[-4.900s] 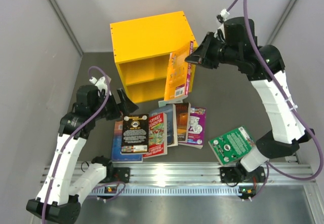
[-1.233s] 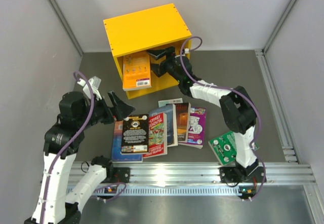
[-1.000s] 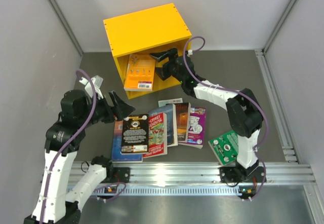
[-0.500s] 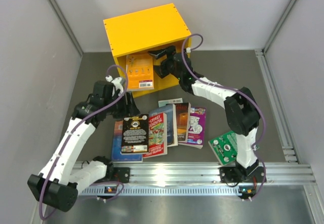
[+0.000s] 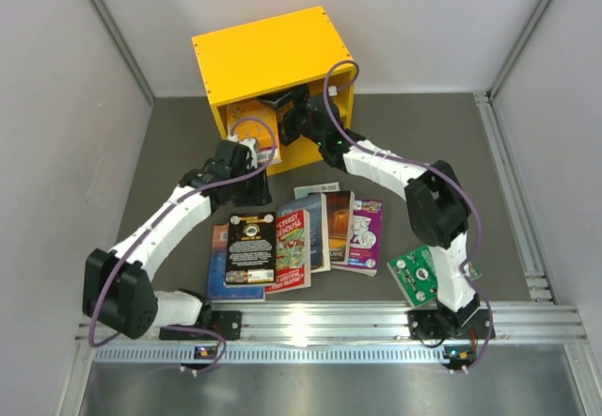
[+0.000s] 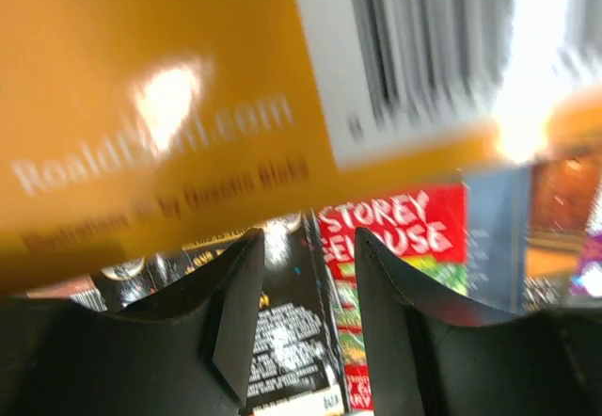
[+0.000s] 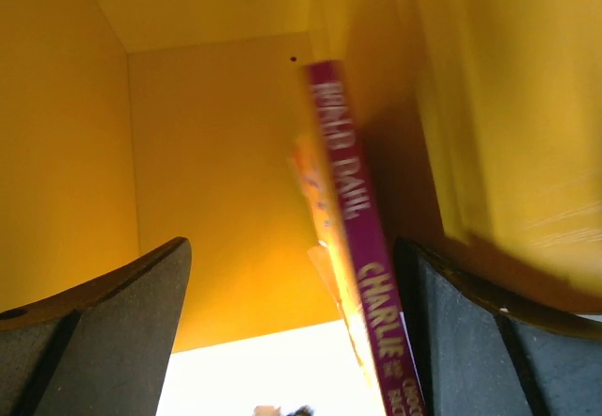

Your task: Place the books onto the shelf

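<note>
The yellow shelf (image 5: 273,54) stands at the back of the table. An orange book (image 5: 243,130) with a purple spine (image 7: 353,228) stands tilted in its upper compartment. My right gripper (image 5: 285,118) is inside that compartment and open (image 7: 292,247), the book close to its right finger but not clamped. My left gripper (image 5: 252,159) is at the shelf's front, just under the orange book's back cover (image 6: 188,105); its jaws stand narrowly apart (image 6: 308,247) with nothing between them. Several books lie flat on the table: black (image 5: 250,248), red-and-white (image 5: 293,247), dark brown (image 5: 339,226), purple (image 5: 363,235) and green (image 5: 428,270).
A blue book (image 5: 218,282) lies under the black one, and a teal one (image 5: 317,232) sits between the red-and-white and the brown. Grey walls close in both sides. The metal rail (image 5: 310,327) with both arm bases runs along the near edge.
My left arm has swung from the table's left side up to the shelf front, and its jaws have narrowed. The orange book sits deeper in the compartment. The right gripper has moved down into the compartment and opened.
</note>
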### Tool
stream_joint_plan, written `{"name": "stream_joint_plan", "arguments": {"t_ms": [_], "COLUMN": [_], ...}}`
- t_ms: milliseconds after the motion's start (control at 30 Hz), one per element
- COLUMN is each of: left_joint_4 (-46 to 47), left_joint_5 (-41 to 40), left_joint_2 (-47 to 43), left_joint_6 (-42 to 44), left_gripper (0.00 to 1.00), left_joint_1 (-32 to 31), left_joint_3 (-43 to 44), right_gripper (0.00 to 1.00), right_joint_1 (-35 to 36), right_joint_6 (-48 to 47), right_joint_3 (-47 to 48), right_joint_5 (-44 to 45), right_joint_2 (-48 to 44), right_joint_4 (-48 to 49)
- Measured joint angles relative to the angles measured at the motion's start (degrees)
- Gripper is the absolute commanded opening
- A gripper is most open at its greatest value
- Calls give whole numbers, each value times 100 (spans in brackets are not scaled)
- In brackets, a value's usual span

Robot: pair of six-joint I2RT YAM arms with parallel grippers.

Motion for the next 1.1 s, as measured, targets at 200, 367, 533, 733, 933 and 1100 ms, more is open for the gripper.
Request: {"name": "stream_joint_plan", "arguments": {"t_ms": [200,367,533,733,933,1100], "left_joint_4": [96,44,-326,-780,-763,-695], "left_joint_5": [-778,-1158,-1239,-1368,-1547,-1827], "left_joint_2": [782,1357,1661,1725,1580,1147], "left_joint_6": [-321,-627,-944,-1362,-1539,-1637], "left_gripper": [49,48,48,49,49,49], "left_joint_1": [-22,-26,-46,-48,-87,-107], "left_joint_3": [369,1016,1561,2105,2057,1779], "right_gripper": [87,87,87,88,90,91], "right_joint_1": [61,57,-4,-92,-157,-168], "right_joint_6": [17,0,-140,-212,-116,470], "right_joint_3": [136,157,334,542,564,42], "right_joint_5": [-201,-350,-498,-817,-1224,-1526], "right_joint_2": [90,92,175,284,289,238], "right_joint_4": [-81,-127,-278,-435,-498,271]}}
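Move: From my left hand, the orange Roald Dahl book lies nearly flat on the upper level of the shelf. Its middle is about 16 cm ahead, 2 cm left and 8 cm higher, with its barcode end sticking out towards me. Down on the table, 13 cm lower and 8 cm back, the black book is some 4 cm left of that hand and the red Storey House book 6 cm right. From my right hand, inside the shelf, the orange book's middle is about 6 cm left, level fore and aft, and 4 cm lower. I drive my left hand, half open, about 7.5 cm forward to the barcode end of the book. It dips some 2 cm first, then rises about 5 cm and drifts slightly left and back at the end, turning roughly 20 degrees counter-clockwise. My right hand stays wide open beside the spine, easing about 2 cm back and a little left as it turns some 13 degrees the same way. ##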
